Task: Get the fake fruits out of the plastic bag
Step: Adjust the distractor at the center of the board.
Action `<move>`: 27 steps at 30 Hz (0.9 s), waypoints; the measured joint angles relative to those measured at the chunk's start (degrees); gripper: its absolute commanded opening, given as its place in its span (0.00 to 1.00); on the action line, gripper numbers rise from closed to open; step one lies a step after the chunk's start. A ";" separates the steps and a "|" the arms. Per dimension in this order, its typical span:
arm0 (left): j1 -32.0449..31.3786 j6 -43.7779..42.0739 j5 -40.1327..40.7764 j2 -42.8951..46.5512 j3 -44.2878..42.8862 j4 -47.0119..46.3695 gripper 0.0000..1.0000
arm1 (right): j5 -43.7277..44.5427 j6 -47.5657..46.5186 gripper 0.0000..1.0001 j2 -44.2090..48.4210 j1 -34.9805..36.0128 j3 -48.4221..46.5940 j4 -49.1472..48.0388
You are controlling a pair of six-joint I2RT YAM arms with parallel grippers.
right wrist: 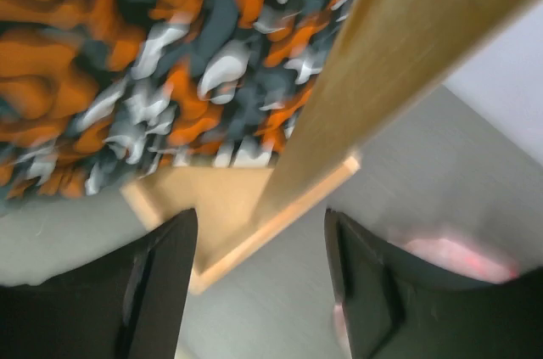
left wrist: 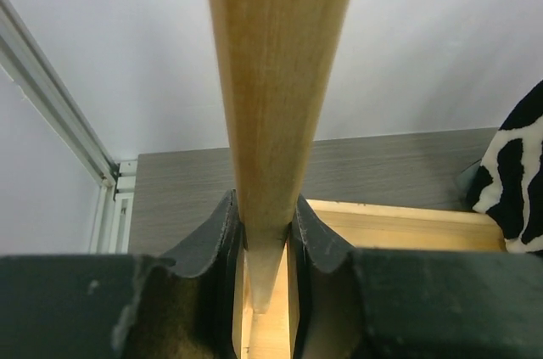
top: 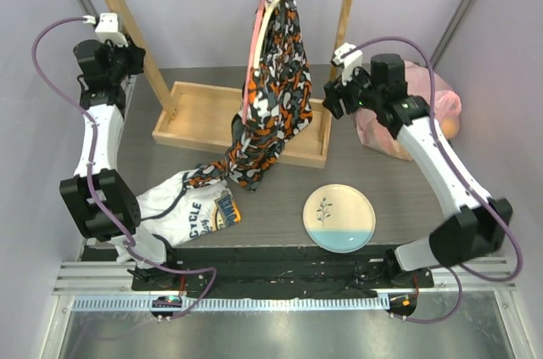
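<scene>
The pink plastic bag point(top: 399, 126) lies crumpled at the table's back right, partly hidden behind my right arm. A yellowish fake fruit point(top: 449, 127) shows through its right side; the other fruits are hidden. My right gripper point(top: 337, 94) hangs open just left of the bag, beside the wooden rack's right post point(right wrist: 373, 79). In the right wrist view the right gripper point(right wrist: 261, 240) has nothing between its fingers, and the bag point(right wrist: 462, 257) is a pink blur at the lower right. My left gripper point(left wrist: 265, 219) is shut on the rack's left post point(left wrist: 276, 79), far from the bag.
A wooden rack point(top: 212, 117) stands across the back, with an orange-black-white garment point(top: 273, 79) hanging from its bar and trailing onto the table. A white printed shirt point(top: 191, 206) lies front left. A cream-and-blue plate point(top: 339, 217) sits front right.
</scene>
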State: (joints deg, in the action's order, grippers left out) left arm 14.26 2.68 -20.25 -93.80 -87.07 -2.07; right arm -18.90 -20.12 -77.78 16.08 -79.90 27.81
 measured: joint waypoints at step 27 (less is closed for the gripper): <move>4.87 -2.10 5.11 -16.52 -20.81 4.13 0.00 | 3.17 2.69 0.68 -37.77 -1.09 -28.20 -18.80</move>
State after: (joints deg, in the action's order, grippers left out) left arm 19.14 0.58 -15.14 -110.32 -107.87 2.07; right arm -15.73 -17.43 -115.55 14.98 -108.09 9.02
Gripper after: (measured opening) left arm 0.256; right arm 0.684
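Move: My left hand already grips the wooden rack's left post, right between its fingers; the rack's tray lies some 24 cm to the right of that hand, about 3 cm back and roughly 28 cm below. From my right hand, open and empty, the right post stands about 6 cm straight ahead. The hanging camouflage garment is some 16 cm left of the right hand and 7 cm ahead; the plastic bag lies about 27 cm right, 12 cm ahead and 20 cm lower. Keeping hold of the left post, I shift it with my left hand forward and left, about 8 cm each way, turning some 10 degrees counter-clockwise and easing back slightly at the end. My right hand sweeps about 20 cm forward and a little left, dipping and rising again on the way, fingers staying open, and comes up close along the right side of the right post; contact there can't be seen. ##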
